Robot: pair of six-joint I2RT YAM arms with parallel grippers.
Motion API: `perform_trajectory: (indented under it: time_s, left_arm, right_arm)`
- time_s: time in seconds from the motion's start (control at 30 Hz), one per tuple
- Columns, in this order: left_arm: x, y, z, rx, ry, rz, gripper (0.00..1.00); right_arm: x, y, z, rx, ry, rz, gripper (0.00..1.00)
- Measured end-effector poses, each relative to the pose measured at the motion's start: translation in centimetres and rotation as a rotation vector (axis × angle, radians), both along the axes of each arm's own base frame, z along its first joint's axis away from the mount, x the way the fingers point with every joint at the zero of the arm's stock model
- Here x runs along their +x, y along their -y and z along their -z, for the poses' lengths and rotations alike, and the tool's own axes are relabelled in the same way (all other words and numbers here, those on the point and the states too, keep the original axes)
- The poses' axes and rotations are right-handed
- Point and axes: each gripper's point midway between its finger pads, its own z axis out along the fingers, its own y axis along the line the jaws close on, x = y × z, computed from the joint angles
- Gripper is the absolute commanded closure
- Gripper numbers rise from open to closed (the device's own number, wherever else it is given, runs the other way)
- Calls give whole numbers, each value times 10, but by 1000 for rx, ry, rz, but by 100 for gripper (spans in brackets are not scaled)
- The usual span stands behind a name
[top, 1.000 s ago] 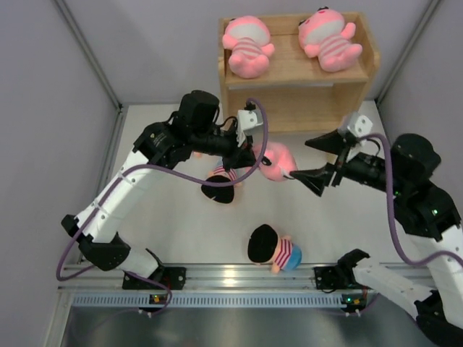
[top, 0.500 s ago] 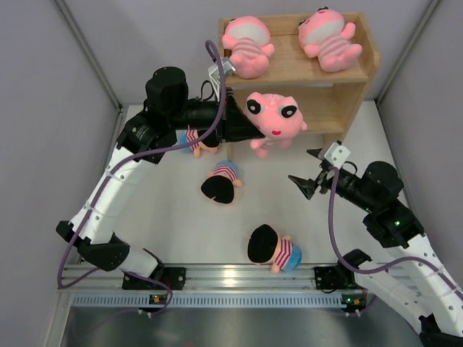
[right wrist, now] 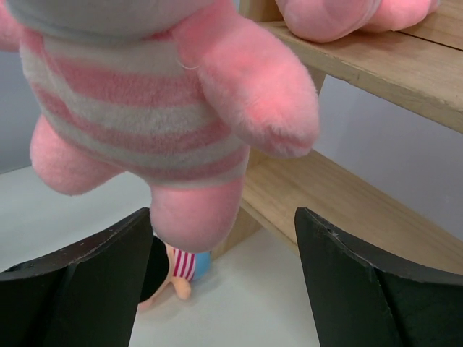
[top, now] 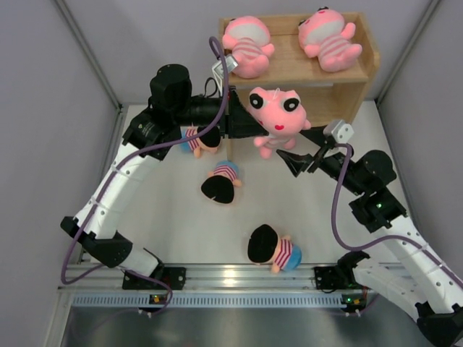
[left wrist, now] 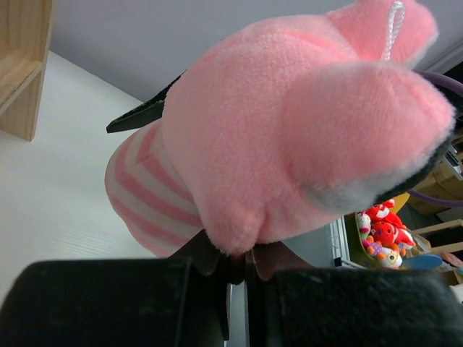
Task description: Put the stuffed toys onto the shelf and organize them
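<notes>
My left gripper (top: pixel 248 123) is shut on a pink striped stuffed toy (top: pixel 278 114), pinching its plush (left wrist: pixel 289 130) at the jaws (left wrist: pixel 246 260) and holding it in the air in front of the wooden shelf (top: pixel 296 101). Two more pink toys (top: pixel 247 45) (top: pixel 329 37) lie on the shelf's top tier. My right gripper (top: pixel 289 160) is open just below the held toy, whose leg (right wrist: pixel 192 210) hangs between the fingers (right wrist: pixel 79 282) close to the left one. Three striped-shirt dolls lie on the table: one (top: pixel 199 139) under the left arm, one (top: pixel 221 181) in the middle, one (top: pixel 271 248) near the front.
The shelf's lower tier (right wrist: pixel 347 210) shows bare wood right behind the hanging toy. Grey walls close in the table on both sides. A metal rail (top: pixel 231 278) with the arm bases runs along the near edge.
The left arm lifted the pink toy higher in front of the shelf. The right gripper swung left and forward under the toy, its jaws narrowing slightly.
</notes>
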Motion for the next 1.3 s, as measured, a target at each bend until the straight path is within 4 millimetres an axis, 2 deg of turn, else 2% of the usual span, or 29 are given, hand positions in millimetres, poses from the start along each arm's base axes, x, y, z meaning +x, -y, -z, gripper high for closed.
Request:
perform_trajectory:
  time_s: [0.2, 0.3, 0.33, 0.4, 0.43, 0.53, 0.57, 0.6, 0.67, 0.7, 0.73, 0.8, 0.97, 1.07, 1.17, 1.3]
  left_arm:
    - [-1, 1, -1, -6, -1, 9, 100]
    - [-1, 1, -1, -6, 0, 9, 100]
    - [-1, 1, -1, -6, 0, 9, 100]
    - [0, 1, -1, -9, 5, 8, 100]
    - [1, 1, -1, -11, 7, 7, 100]
    - [2, 2, -1, -13, 14, 8, 79]
    - [2, 2, -2, -15, 22, 8, 70]
    - [2, 2, -2, -17, 37, 9, 57]
    - [3, 1, -3, -21, 64, 14, 45]
    - [3, 0, -5, -22, 80, 16, 24]
    - [3, 0, -6, -24, 96, 17, 14]
    - [2, -3, -12, -33, 141, 21, 2]
    - [6, -12, -35, -65, 249, -7, 1]
    - [17, -25, -51, -76, 332, -75, 1]
    - [36, -37, -60, -62, 429, -171, 1]
    - [58, -45, -51, -4, 501, -278, 1]
  right_arm:
    - [0, -5, -9, 30, -2, -21, 26]
    - [-2, -7, -19, 39, 10, -35, 39]
    - [-3, -7, -24, 44, 17, -40, 51]
    - [-5, -8, -29, 45, 25, -50, 66]
    - [-5, -9, -31, 47, 26, -55, 80]
    - [-7, -11, -36, 50, 18, -69, 100]
    - [-7, -12, -37, 50, 9, -71, 100]
    - [-7, -12, -39, 52, -5, -72, 100]
    - [-5, -12, -44, 60, -45, -62, 100]
    - [-4, -11, -48, 66, -70, -51, 100]
    - [-1, -10, -54, 76, -90, -38, 100]
    - [2, -7, -71, 99, -128, -13, 100]
    - [6, -2, -125, 164, -174, 29, 100]
    - [11, 3, -150, 191, -192, 69, 100]
    - [21, 3, -163, 185, -224, 98, 100]
    - [47, 1, -169, 170, -277, 122, 100]
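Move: My left hand already pinches the pink toy by an arm. Its middle is about 4 cm to the right of that hand, level fore and aft, and 3 cm above. From my open right hand, it lies roughly 4 cm ahead, 5 cm left and 6 cm up, with a leg hanging between the fingers. Of the shelf-top toys, the left one is some 18 cm ahead and 11 cm left of my right hand, the right one 19 cm ahead and 7 cm right, both about 8 cm higher. I shut my right fingers on the toy's hanging leg while easing up a few centimetres. Only then does my left hand open wide, let go, and move off forward, up and left, swinging round some 30 degrees. My right hand keeps its pinch and lifts the toy about 17 cm in all, going forward around 5 cm late on, towards the gap between the two shelf-top toys. ##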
